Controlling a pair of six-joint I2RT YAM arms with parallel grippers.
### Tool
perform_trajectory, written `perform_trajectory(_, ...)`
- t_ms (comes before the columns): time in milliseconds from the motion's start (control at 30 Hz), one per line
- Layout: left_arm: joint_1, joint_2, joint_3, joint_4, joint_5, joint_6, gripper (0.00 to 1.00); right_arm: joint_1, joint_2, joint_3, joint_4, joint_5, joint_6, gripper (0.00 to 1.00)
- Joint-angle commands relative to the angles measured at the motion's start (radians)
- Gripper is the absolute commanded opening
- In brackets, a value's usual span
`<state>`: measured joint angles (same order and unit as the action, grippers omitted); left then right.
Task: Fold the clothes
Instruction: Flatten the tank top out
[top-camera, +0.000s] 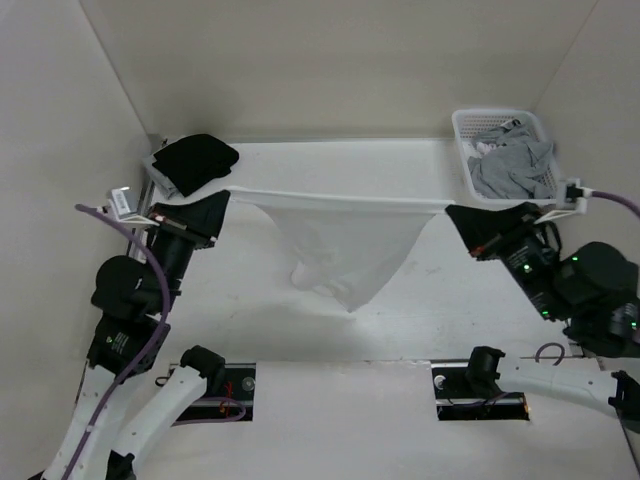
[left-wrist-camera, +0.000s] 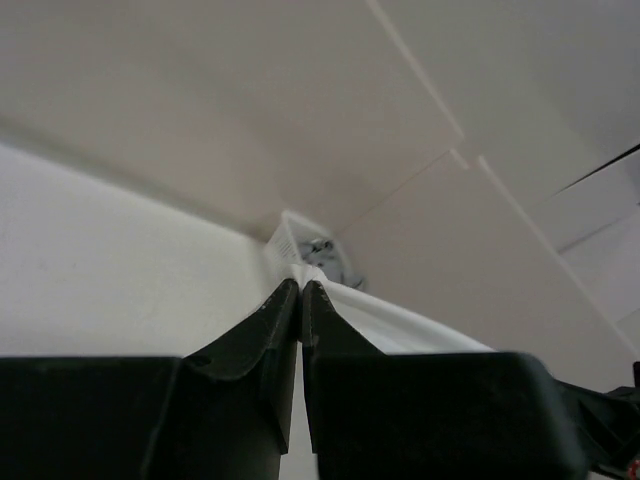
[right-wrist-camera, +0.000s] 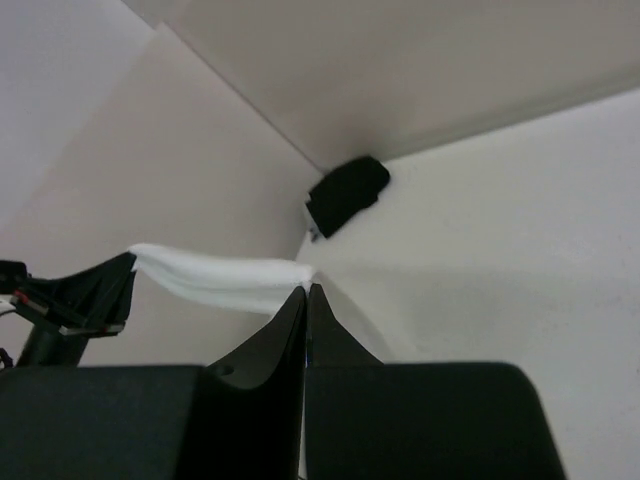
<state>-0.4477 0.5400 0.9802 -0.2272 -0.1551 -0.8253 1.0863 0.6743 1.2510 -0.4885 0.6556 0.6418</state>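
Note:
The white tank top (top-camera: 345, 245) hangs in the air above the table, stretched taut along its top edge between my two grippers, its lower part drooping to a point near the table's middle. My left gripper (top-camera: 226, 196) is shut on the garment's left corner; in the left wrist view the white fabric (left-wrist-camera: 400, 320) runs away from the pinched tips (left-wrist-camera: 300, 284). My right gripper (top-camera: 450, 211) is shut on the right corner, and the right wrist view shows the cloth (right-wrist-camera: 215, 278) leaving its closed tips (right-wrist-camera: 306, 288) toward the left arm.
A white basket (top-camera: 470, 150) with a grey garment (top-camera: 515, 165) stands at the back right corner. A black garment (top-camera: 195, 160) lies at the back left corner, also seen as a dark black garment (right-wrist-camera: 347, 193) in the right wrist view. Walls enclose the table on three sides.

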Motion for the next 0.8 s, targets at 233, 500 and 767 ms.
perform_trajectory(233,-0.027,0.018,0.091,-0.006,-0.034,0.003,0.03,0.171,0.105,0.128,-0.027,0.168,-0.215,0.0)
perform_trajectory(500,0.063,0.211,-0.037,0.121,-0.047,0.011,0.03,-0.287,0.24,-0.002,0.105,-0.297,-0.153,0.01)
perform_trajectory(767,0.203,0.511,0.187,0.256,0.049,-0.044,0.02,-0.598,0.51,0.24,0.234,-0.574,-0.146,0.0)
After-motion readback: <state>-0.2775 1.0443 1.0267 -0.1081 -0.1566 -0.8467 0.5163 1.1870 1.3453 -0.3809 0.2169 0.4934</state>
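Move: The tank top hangs stretched between the closed grippers, its middle about 17 cm right of the left hand and 15 cm below; from the right hand, 17 cm left, 2 cm ahead and 16 cm down. The bare table it goes towards lies some 15 cm ahead, 18 right and 43 below the left hand; 18 ahead, 16 left and 45 below the right. The black clothes pile is about 35 cm ahead, 23 left and 40 below the left hand; the basket 38 ahead, 30 right and 38 below the right. The tank top, still pinched by an edge in both grippers, is swung up and slightly back about 5 cm, then both arms sweep it quickly forward some 18 cm while sinking over the far part of the table. Fingers tip downward, the left more; the right hand also rolls its left side down by about 20 degrees and eases slightly left. ##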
